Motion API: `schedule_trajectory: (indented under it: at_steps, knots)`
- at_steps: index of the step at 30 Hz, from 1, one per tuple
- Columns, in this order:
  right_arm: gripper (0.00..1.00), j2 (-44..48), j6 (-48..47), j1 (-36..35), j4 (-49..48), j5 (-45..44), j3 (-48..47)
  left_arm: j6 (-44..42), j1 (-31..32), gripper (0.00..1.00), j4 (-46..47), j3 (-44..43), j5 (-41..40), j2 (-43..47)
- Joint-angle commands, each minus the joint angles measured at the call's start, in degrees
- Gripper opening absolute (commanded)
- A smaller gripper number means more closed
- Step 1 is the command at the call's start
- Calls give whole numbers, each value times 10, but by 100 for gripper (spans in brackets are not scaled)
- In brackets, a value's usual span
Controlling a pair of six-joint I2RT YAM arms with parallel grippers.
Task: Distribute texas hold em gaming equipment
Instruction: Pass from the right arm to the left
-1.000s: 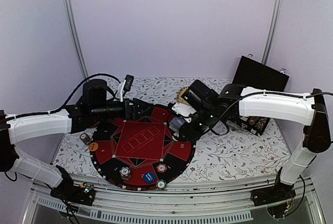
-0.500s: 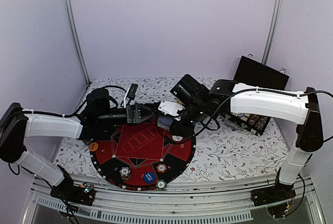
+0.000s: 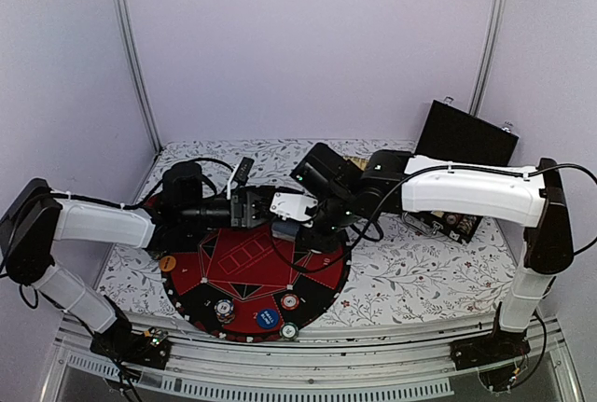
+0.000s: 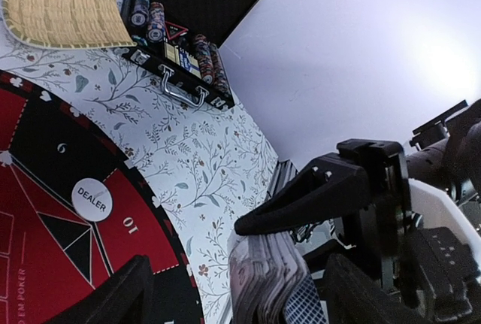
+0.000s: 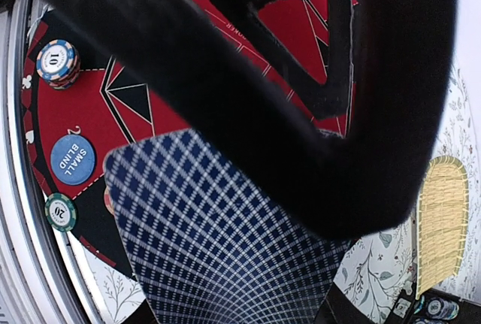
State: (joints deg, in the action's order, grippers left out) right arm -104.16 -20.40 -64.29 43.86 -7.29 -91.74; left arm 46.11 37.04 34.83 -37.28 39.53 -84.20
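My right gripper point(image 3: 297, 220) is shut on a deck of playing cards point(image 4: 267, 279) with blue-checked backs point(image 5: 218, 241), held over the far right part of the round red and black poker mat point(image 3: 252, 267). My left gripper point(image 3: 266, 208) faces it, open, its two fingers standing either side of the deck without touching it. On the mat lie a white dealer button point(image 4: 92, 199), a blue small-blind button point(image 3: 268, 318) and chips point(image 3: 225, 309) near the front edge. An orange button point(image 3: 167, 262) sits at the mat's left.
An open black case point(image 3: 452, 215) with rows of chips point(image 4: 180, 46) stands at the right back. An oval straw tray point(image 4: 60, 12) lies behind the mat. The floral tablecloth point(image 3: 420, 271) stretches to the right of the mat.
The right arm has carried the deck leftward. The left gripper has swung right to meet it, so the deck now sits between its open fingers.
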Motion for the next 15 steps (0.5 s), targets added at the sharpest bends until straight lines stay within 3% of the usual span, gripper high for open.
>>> schedule_trajectory:
  at_steps: [1, 5, 9, 11, 15]
  knots:
    - [45, -11, -13, -9, -4, -25, -28, -28, 9, 79, -5, -19, 25, -22]
    - [45, -16, -18, -12, -3, -41, -31, -50, 24, 75, -28, -28, 23, -32]
    - [44, -21, -24, -17, -8, -50, -32, -54, 32, 59, -26, -34, 34, -42]
    - [44, -20, -25, -17, -12, -59, -30, -57, 35, 46, -25, -35, 48, -45]
    - [43, -13, -27, -16, -26, -87, -21, -64, 39, 0, -13, -24, 67, -33]
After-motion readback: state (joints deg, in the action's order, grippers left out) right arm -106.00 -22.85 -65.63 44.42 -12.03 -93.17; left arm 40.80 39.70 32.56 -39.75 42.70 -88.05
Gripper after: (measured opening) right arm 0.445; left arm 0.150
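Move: The card deck, held by the right gripper, has its middle about 4 cm to the left gripper's right, 2 cm back and 2 cm below it. From the left hand the dealer button lies some 12 cm right, 3 cm ahead, and the red 5 chip 5 cm right, 13 cm back, both roughly 16 cm below. For the right hand, the receiving left gripper is about 6 cm left, 2 cm ahead and 1 cm higher. Left gripper eases about 3 cm right, back and down onto the right-held card deck, closing on its near end. ##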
